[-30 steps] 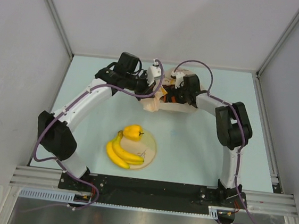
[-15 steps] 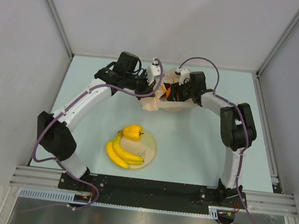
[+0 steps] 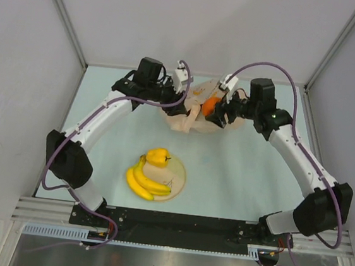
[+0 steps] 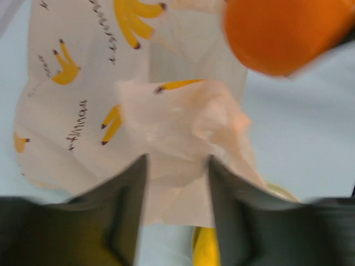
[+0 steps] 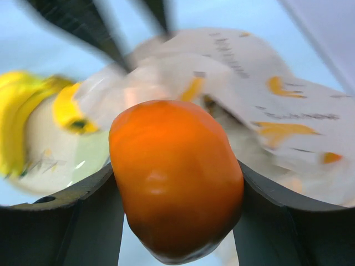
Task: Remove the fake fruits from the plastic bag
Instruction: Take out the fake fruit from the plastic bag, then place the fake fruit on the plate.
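Observation:
The peach-beige plastic bag (image 3: 194, 117) with orange banana prints lies at the far middle of the table. My left gripper (image 3: 178, 109) is shut on a fold of its near edge, and the film shows pinched between the fingers in the left wrist view (image 4: 175, 183). My right gripper (image 3: 215, 110) is shut on the small orange ball (image 3: 210, 104) and holds it just above the bag's right side. The ball (image 5: 175, 177) fills the gap between the right jaws. The yellow banana bunch (image 3: 145, 182) and yellow pepper (image 3: 158, 157) lie on the cream plate (image 3: 177, 174). The mango and grapes are hidden.
The plate stands at the near middle, between the two arm bases. Grey walls close the table at the left, right and back. The left gripper's dark fingers (image 5: 105, 33) show just beyond the ball in the right wrist view.
My right gripper has come out of the bag mouth with the orange ball and drawn back to the right, its arm swinging outward. My left gripper has kept its hold on the bag.

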Controlling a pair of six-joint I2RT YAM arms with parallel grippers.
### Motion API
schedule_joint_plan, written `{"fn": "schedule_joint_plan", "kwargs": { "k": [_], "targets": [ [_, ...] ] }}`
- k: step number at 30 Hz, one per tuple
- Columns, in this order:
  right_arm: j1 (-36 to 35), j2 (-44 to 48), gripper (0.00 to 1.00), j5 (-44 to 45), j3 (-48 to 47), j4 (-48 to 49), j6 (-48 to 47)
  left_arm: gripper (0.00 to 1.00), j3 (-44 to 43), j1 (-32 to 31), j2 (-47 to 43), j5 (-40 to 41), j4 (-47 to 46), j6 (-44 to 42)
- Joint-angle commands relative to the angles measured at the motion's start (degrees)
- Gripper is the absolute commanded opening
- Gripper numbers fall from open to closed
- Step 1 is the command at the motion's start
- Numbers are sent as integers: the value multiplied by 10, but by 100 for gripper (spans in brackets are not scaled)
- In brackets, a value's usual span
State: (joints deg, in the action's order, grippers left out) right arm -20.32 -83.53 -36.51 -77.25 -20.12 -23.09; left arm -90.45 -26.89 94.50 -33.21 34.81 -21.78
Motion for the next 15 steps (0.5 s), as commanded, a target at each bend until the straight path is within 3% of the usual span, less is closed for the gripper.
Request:
{"fn": "schedule_joint_plan", "kwargs": {
  "k": [1, 3, 5, 8, 15],
  "targets": [
    [-68, 54, 36, 6, 42, -145, -111, 65, -17, 32, -56, -19, -34, 73],
    [-89, 77, 35, 19, 58, -178, -112, 75, 10, 50, -118, -26, -37, 81],
    [-127, 93, 36, 29, 80, -181, -120, 79, 34, 61, -164, -12, -38, 70],
    [-194, 106, 37, 66, 116, -170, -133, 81, 86, 76, -246, 6, -45, 63],
    [-296, 21, 39, 125, 130, -104, -72, 84, 193, 155, -389, -43, -63, 103]
  ]
}}
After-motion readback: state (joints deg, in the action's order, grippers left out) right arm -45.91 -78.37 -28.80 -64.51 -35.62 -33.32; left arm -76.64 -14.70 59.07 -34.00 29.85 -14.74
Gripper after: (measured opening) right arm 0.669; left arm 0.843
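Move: The plate, where the orange fruit already held in the right hand is being taken, lies about 17 cm back and 13 cm left of that hand, some 27 cm below. The yellow pepper is about 9 cm back and 14 cm left, the bananas 18 back and 17 left; the bag's middle is 13 cm straight ahead, well below. From the left hand the plate is about 15 cm back, 6 left and 24 down. The orange fruit, still gripped in the right fingers, travels some 17 cm back, sinks about 10 cm and shifts 6 cm left, away from the bag towards the plate, while the wrist turns some 30 degrees, counter-clockwise with its fingertips dipping. The left fingers go on opening to wide and clear the bag as that arm rises 14 cm, left 11 and back 8, fingertips lifting. ##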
